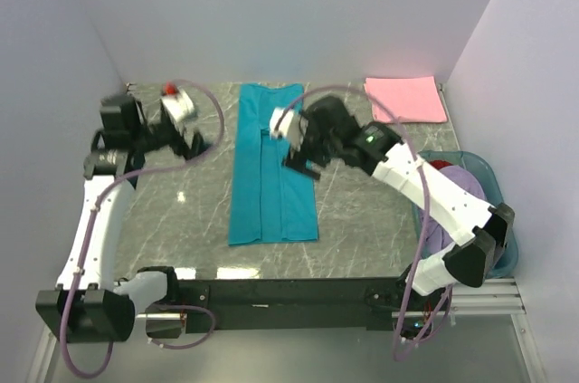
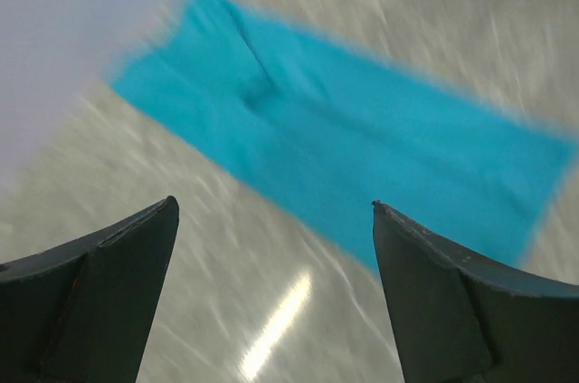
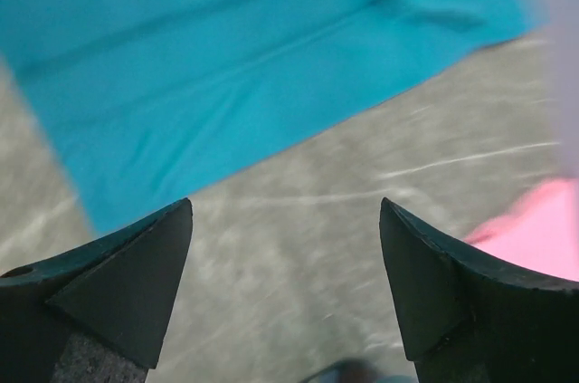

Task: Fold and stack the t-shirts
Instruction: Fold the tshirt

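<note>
A teal t-shirt (image 1: 270, 166) lies folded into a long narrow strip down the middle of the table, and it fills the upper part of both wrist views (image 2: 362, 148) (image 3: 226, 66). A pink t-shirt (image 1: 405, 98) lies folded flat at the back right, and its corner shows in the right wrist view (image 3: 534, 229). My left gripper (image 1: 194, 143) (image 2: 274, 206) hangs open over bare table to the left of the strip, holding nothing. My right gripper (image 1: 303, 164) (image 3: 285, 206) stands open at the strip's right edge, also holding nothing.
A teal plastic basket (image 1: 496, 175) stands at the right edge of the table behind the right arm. It holds a lavender shirt (image 1: 466, 186) and a red one (image 1: 441, 166). White walls enclose the marbled table (image 1: 362, 220) on three sides.
</note>
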You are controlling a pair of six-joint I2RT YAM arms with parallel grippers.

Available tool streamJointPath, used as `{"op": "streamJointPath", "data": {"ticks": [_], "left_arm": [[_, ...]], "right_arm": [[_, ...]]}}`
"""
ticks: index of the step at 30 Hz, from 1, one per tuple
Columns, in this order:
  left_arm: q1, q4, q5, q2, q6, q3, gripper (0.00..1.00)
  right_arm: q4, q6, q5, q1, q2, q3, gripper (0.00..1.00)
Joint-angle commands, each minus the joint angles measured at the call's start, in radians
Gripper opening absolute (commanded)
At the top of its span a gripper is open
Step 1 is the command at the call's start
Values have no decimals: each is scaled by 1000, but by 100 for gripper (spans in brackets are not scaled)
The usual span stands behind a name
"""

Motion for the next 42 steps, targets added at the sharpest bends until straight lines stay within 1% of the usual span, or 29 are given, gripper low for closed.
{"op": "streamJointPath", "data": {"ticks": [1, 2, 3, 4, 5, 6, 7, 8, 9, 10, 11, 12, 14, 15, 16, 21, 25, 29, 33, 36, 38, 39, 40, 42], "left_arm": [[-7, -404, 72, -96, 495, -195, 93], [-7, -458, 72, -122, 562, -246, 91], [-15, -505, 73, -171, 712, -337, 89], [-16, -562, 70, -198, 768, -385, 89], [-45, -558, 67, -226, 791, -433, 87], [-89, -546, 59, -273, 797, -518, 81], [-117, -511, 37, -295, 797, -556, 76], [-143, -486, 26, -315, 784, -588, 71], [-189, -458, 16, -341, 756, -643, 64], [-212, -414, -14, -350, 748, -666, 61], [-235, -385, -28, -357, 721, -688, 59], [-277, -369, -45, -357, 716, -714, 56], [-312, -322, -80, -349, 701, -734, 54], [-352, -305, -97, -337, 692, -752, 51], [-370, -282, -112, -331, 681, -761, 50], [-475, -161, -209, -260, 616, -798, 45], [-509, -107, -243, -205, 592, -803, 41], [-528, -70, -272, -180, 606, -820, 41], [-550, -68, -303, -150, 632, -815, 41], [-568, -38, -338, -127, 604, -812, 42], [-581, -35, -352, -116, 603, -809, 42], [-585, -36, -353, -108, 603, -808, 42], [-588, -36, -358, -105, 601, -806, 42], [-602, -33, -378, -97, 593, -801, 42]], "right_arm": [[-95, -52, -93, 33, -95, -169, 90], [-83, -52, -107, 38, -109, -216, 90], [-77, -56, -117, 41, -126, -308, 89], [-59, -56, -120, 58, -138, -359, 88], [-1, -52, -127, 69, -152, -411, 86], [32, -55, -132, 81, -177, -503, 84], [70, -55, -127, 110, -187, -549, 82], [137, -56, -115, 121, -194, -588, 74], [164, -61, -112, 133, -191, -647, 70], [217, -64, -106, 141, -185, -672, 63], [242, -65, -100, 154, -180, -697, 59], [265, -67, -98, 158, -168, -733, 57], [331, -73, -97, 171, -158, -764, 52], [355, -76, -88, 187, -154, -795, 51], [395, -85, -83, 196, -151, -809, 51], [457, -118, -92, 236, -111, -866, 51], [475, -122, -101, 244, -91, -873, 54], [492, -130, -81, 245, -31, -870, 55], [483, -144, -84, 248, 3, -867, 53], [472, -154, -69, 247, 27, -863, 51], [477, -153, -61, 247, 41, -860, 48], [477, -153, -57, 248, 47, -858, 46], [474, -153, -54, 248, 53, -857, 40], [472, -151, -45, 248, 65, -852, 35]]}}
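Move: Down by the near edge of the folded teal t-shirt are both targets. Its near left corner lies about 18 cm back, 4 cm right and 32 cm below the left hand, with the near right corner some 28 cm to the right of it. From the right hand, that near right corner is about 14 cm back, 2 cm right and 27 cm down; the pink folded shirt sits roughly 32 cm ahead and 31 cm right of this hand. Swooping down and back together, both hands drop to the t-shirt's near corners, fast at first and then easing in: the left about 31 cm down, 18 cm back and slightly right, the right some 26 cm down and 13 cm back. The wrists turn the fingers inward, left clockwise, right counter-clockwise, and the wide grippers narrow to under half open, astride the near edge; the right is still closing at the end. ##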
